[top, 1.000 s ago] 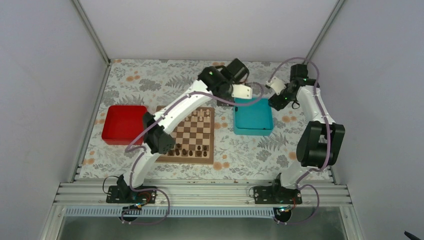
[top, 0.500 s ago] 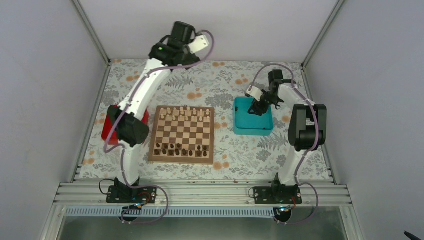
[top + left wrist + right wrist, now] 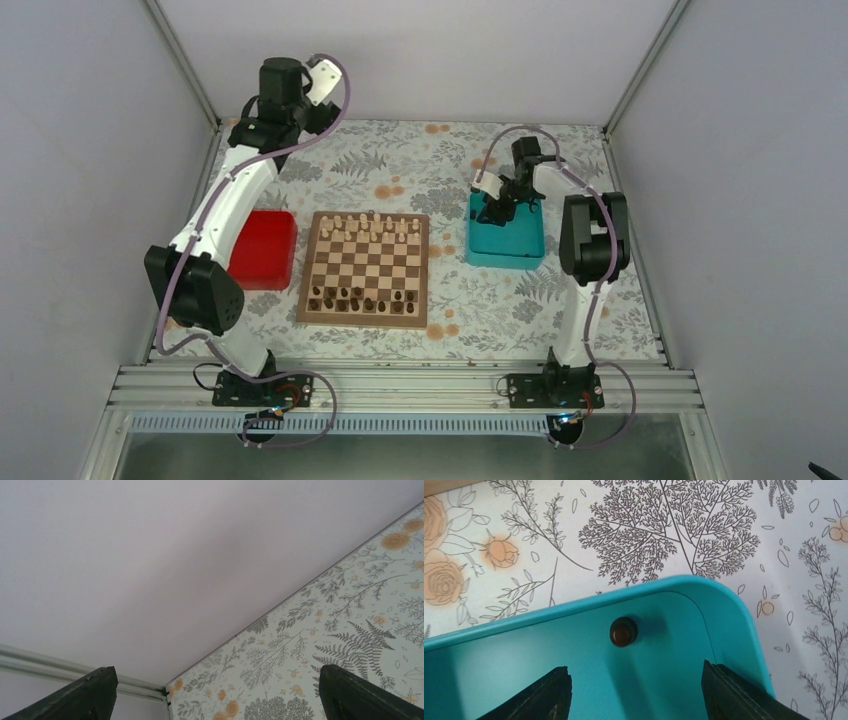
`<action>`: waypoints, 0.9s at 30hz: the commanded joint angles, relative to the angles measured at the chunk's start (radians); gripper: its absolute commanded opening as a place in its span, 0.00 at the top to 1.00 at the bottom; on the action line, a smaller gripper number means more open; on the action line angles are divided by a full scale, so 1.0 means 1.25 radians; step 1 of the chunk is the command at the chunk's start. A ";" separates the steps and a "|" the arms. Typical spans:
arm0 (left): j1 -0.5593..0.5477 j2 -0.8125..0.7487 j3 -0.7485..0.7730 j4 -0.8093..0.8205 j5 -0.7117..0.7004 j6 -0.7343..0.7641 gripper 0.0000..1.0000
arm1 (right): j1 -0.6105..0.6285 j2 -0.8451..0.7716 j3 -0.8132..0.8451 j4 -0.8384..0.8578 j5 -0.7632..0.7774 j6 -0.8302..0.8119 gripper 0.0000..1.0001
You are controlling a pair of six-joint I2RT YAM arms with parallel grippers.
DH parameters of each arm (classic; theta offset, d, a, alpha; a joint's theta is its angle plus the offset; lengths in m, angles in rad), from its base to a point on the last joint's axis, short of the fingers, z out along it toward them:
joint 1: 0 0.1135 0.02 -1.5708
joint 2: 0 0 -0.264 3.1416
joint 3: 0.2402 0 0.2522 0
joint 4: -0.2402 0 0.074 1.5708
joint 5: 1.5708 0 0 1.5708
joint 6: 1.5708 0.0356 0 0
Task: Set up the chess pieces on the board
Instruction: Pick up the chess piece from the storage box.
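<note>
The board (image 3: 322,305) lies mid-table. Several dark chess pieces (image 3: 361,298) stand along its near rows, and pale pieces line the far rows. One more dark chess piece (image 3: 623,631) stands inside a rounded corner of the teal tray (image 3: 724,592). My right gripper (image 3: 634,696) hangs open just above the tray floor. That piece is ahead of its fingertips, and nothing is between them. From above, the right gripper (image 3: 494,208) sits over the tray's far left part. My left gripper (image 3: 217,700) is open and empty, raised by the back wall at the far left corner.
A red tray (image 3: 262,250) sits left of the board, partly under the left arm's links. The teal tray (image 3: 505,243) sits right of the board. Walls and aluminium posts close in the flowered tablecloth on three sides.
The left arm swung from over the teal tray's far edge to the far left corner, and its jaws opened wider. The right gripper moved left and down into the teal tray.
</note>
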 commanded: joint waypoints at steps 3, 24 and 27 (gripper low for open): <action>0.041 -0.058 -0.090 0.103 0.054 -0.057 0.00 | 0.025 0.040 0.035 0.013 -0.019 -0.031 0.32; 0.069 -0.067 -0.129 0.112 0.105 -0.084 0.00 | 0.061 0.062 0.043 0.013 0.009 0.001 0.72; 0.071 -0.068 -0.125 0.107 0.105 -0.083 0.00 | 0.060 0.048 0.044 -0.002 0.013 0.008 0.81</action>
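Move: The last dark chess piece stands in the teal storage box, about 3 cm to the right hand's left, level fore and aft and some 2 cm below its open fingers. The box's middle lies about 5 cm back and 4 cm right of that hand; the chessboard's middle is roughly 27 cm left and 14 cm back. From the idle left hand, the piece is about 35 cm right, 7 cm back and 33 cm down. Leftward by about 3 cm and down some 2 cm, the right hand eases towards the box's left wall until its fingers straddle the dark piece, then stays there while they close from two-thirds open to about a quarter, coming onto its sides. The wrist barely turns. High up and wide open, the left hand drifts some 2 cm further left, dipping slightly, then stops. ##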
